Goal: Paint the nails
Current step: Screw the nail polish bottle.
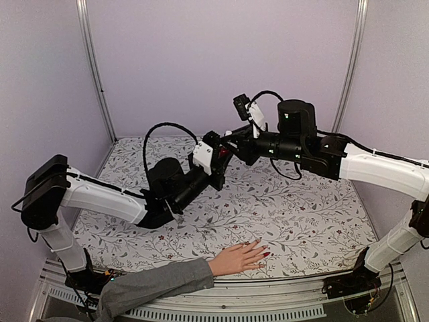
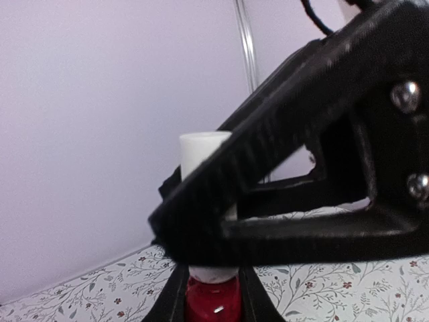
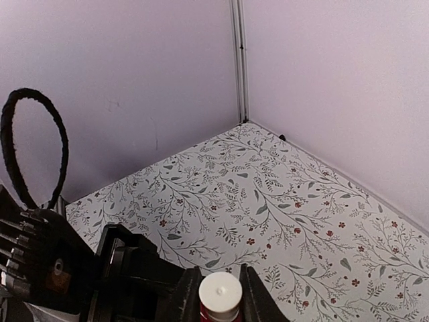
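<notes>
A pale hand in a grey sleeve lies flat near the table's front edge, fingers pointing right. Its nails are tiny and some look glossy red. High over the middle of the table my left gripper is shut on a small red bottle. My right gripper meets it from the right, its fingers opening on either side of the bottle's white cap. Both grippers are far behind the hand.
A floral-patterned cloth covers the table, with lilac walls on three sides and a corner post. A black cable loop rises above the left arm. The grey sleeve runs along the front edge.
</notes>
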### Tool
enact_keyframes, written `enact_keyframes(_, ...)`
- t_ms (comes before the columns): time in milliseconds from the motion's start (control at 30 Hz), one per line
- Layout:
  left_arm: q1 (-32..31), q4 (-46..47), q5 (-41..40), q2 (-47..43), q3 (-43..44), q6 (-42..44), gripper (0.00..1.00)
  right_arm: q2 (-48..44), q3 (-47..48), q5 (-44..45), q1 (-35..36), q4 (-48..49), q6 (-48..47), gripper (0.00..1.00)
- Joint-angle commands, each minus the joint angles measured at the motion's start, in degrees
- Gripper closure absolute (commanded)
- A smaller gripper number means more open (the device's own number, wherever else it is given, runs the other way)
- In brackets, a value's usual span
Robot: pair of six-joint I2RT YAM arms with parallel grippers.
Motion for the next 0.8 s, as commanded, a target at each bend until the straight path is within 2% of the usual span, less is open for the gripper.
enact_keyframes(0,0.0,1.5,8.3,-4.3,-1.3,0.9,1.0,-1.5,-1.5,-6.1,2.9,-3.6,-0.4,0.74)
enact_keyframes(200,1.1,0.6,12.9,-6.4,-3.7,-1.3,1.0,-4.0,-2.9,-7.5,2.7,-3.1,-2.0,0.54)
enact_keyframes(367,2.9,0.4,22.1,-9.0,-5.8,-4.8,1.0,-6.8,-4.9,-11.8,2.4,-2.9,-5.3,0.41)
enact_keyframes(667,7.5,0.4,54.4,-10.9,-6.4,-11.9,1.0,-12.7,-7.6,-23.7,1.6,-4.4,-11.7,0.39)
enact_keyframes(767,7.7,-1.1,62.3,-10.0,-4.7,-13.3,1.0,-14.0,-7.1,-26.6,1.7,-5.7,-14.6,0.4)
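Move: The nail polish bottle's red body already sits between the left fingers, with its white cap upright some 4 cm above them. For the right hand, the cap is between its fingertips and the red body about 5 cm below, straight under. The mannequin hand lies on the table roughly 20 cm back, 3 cm to the right and 27 cm below the left hand. The white cap is let go as the right fingers open wide around it, while the left fingers keep their pinch on the red body. Both hands draw back together towards the robot, about 8 to 10 cm, the left also rising slightly; the left hand turns some 40 degrees clockwise and the right about 25 counter-clockwise, unwinding for another grip. ##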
